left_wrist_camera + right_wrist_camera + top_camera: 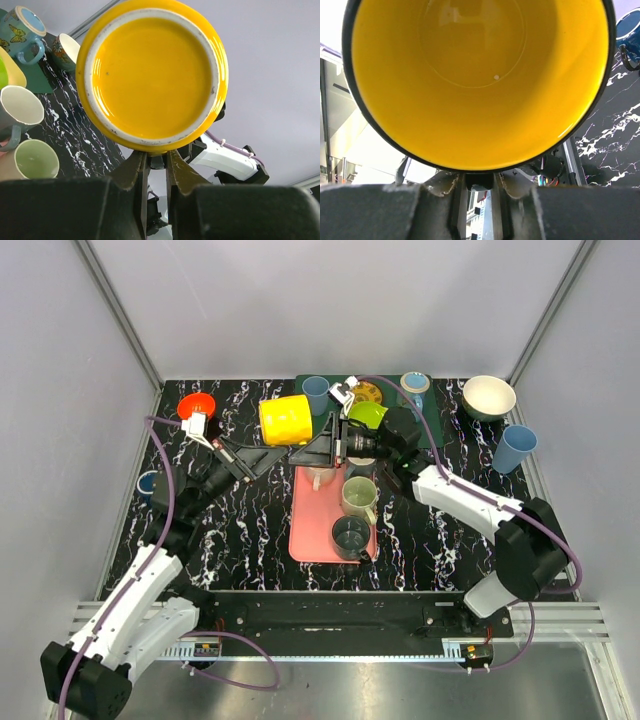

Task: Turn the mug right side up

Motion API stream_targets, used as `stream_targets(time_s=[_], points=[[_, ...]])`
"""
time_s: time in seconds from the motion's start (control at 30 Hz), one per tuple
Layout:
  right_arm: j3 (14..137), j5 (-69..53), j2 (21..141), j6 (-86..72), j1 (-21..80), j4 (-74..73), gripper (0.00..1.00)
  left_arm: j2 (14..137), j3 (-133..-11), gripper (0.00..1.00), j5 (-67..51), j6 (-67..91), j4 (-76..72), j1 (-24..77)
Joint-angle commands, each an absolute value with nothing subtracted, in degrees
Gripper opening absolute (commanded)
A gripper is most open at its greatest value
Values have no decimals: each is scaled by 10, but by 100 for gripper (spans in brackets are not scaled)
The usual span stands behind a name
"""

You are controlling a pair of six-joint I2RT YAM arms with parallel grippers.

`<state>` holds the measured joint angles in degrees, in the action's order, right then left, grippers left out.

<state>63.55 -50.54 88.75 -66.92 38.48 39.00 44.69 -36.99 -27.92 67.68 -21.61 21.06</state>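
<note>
The yellow mug [285, 420] hangs in the air on its side above the back of the table, its mouth turned to the right. In the left wrist view I look at its glazed base [152, 75]; in the right wrist view I look straight into its yellow inside [475, 75]. My left gripper [303, 447] [156, 160] comes in from the left, shut on the dark handle under the base. My right gripper [335, 440] [479, 181] comes in from the right, its fingers closed on the same dark handle just below the rim.
Below the mug a pink tray [310, 535] carries a pale green mug [358, 495], a dark green mug [350, 535] and a grey one [322, 478]. At the back are a blue cup [316, 392], a butterfly mug [415, 385], a white bowl [488, 397], another blue cup [515, 448] and an orange bowl [196, 405].
</note>
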Motion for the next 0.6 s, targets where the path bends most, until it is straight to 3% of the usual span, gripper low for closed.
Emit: stream_targets(time_s=[0.0,0.07,0.13,0.2,0.3,0.33,0.43,0.57], points=[[665,-490,884,-652,390,403,0,432,-367,0,-339,659,-260,237],[667,-470,858,-608,390,345,0,427,-366,4,-331,643,-239,237],[706,-402,820,-461,400,138,0,416,-375,44,-310,617,-178,236],[774,-274,805,-309,420,-89,0,390,-392,72,-273,562,-61,236],[833,-114,805,-216,465,-256,0,354,-438,85,-142,487,121,236],[838,-83,810,-206,472,-278,0,345,-459,90,-46,477,167,236],[846,7,833,-200,504,-347,0,312,-487,95,152,477,314,236],[835,71,877,-222,533,-389,0,291,-498,99,282,511,405,236]])
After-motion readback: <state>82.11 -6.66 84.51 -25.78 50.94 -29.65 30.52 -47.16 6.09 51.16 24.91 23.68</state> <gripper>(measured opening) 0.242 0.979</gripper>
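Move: The yellow mug lies on its side in the air, its handle still pinched by both grippers, its body about 4 cm ahead of and 5 cm above the left hand. Below the right hand by some 28 cm, the pink tray's middle is 1 cm ahead and 7 cm right. About 24 cm below, the pink mug stands 12 cm ahead and 4 cm right, the green mug 4 cm ahead and 13 cm right, and the dark grey mug 5 cm back and 11 cm right. From the left hand, the tray's middle is 1 cm ahead, 8 cm right and 29 cm down. The yellow mug passes wholly to the right hand, which keeps its pinch on the handle, sinks about 8 cm towards the tray with a small drift right, and rolls some 50 degrees so its fingers swing from leftward to down-left and the mug's base drops. The left fingers open wide first, let go, and that hand withdraws left about 10 cm, sinking and turning counter-clockwise. ##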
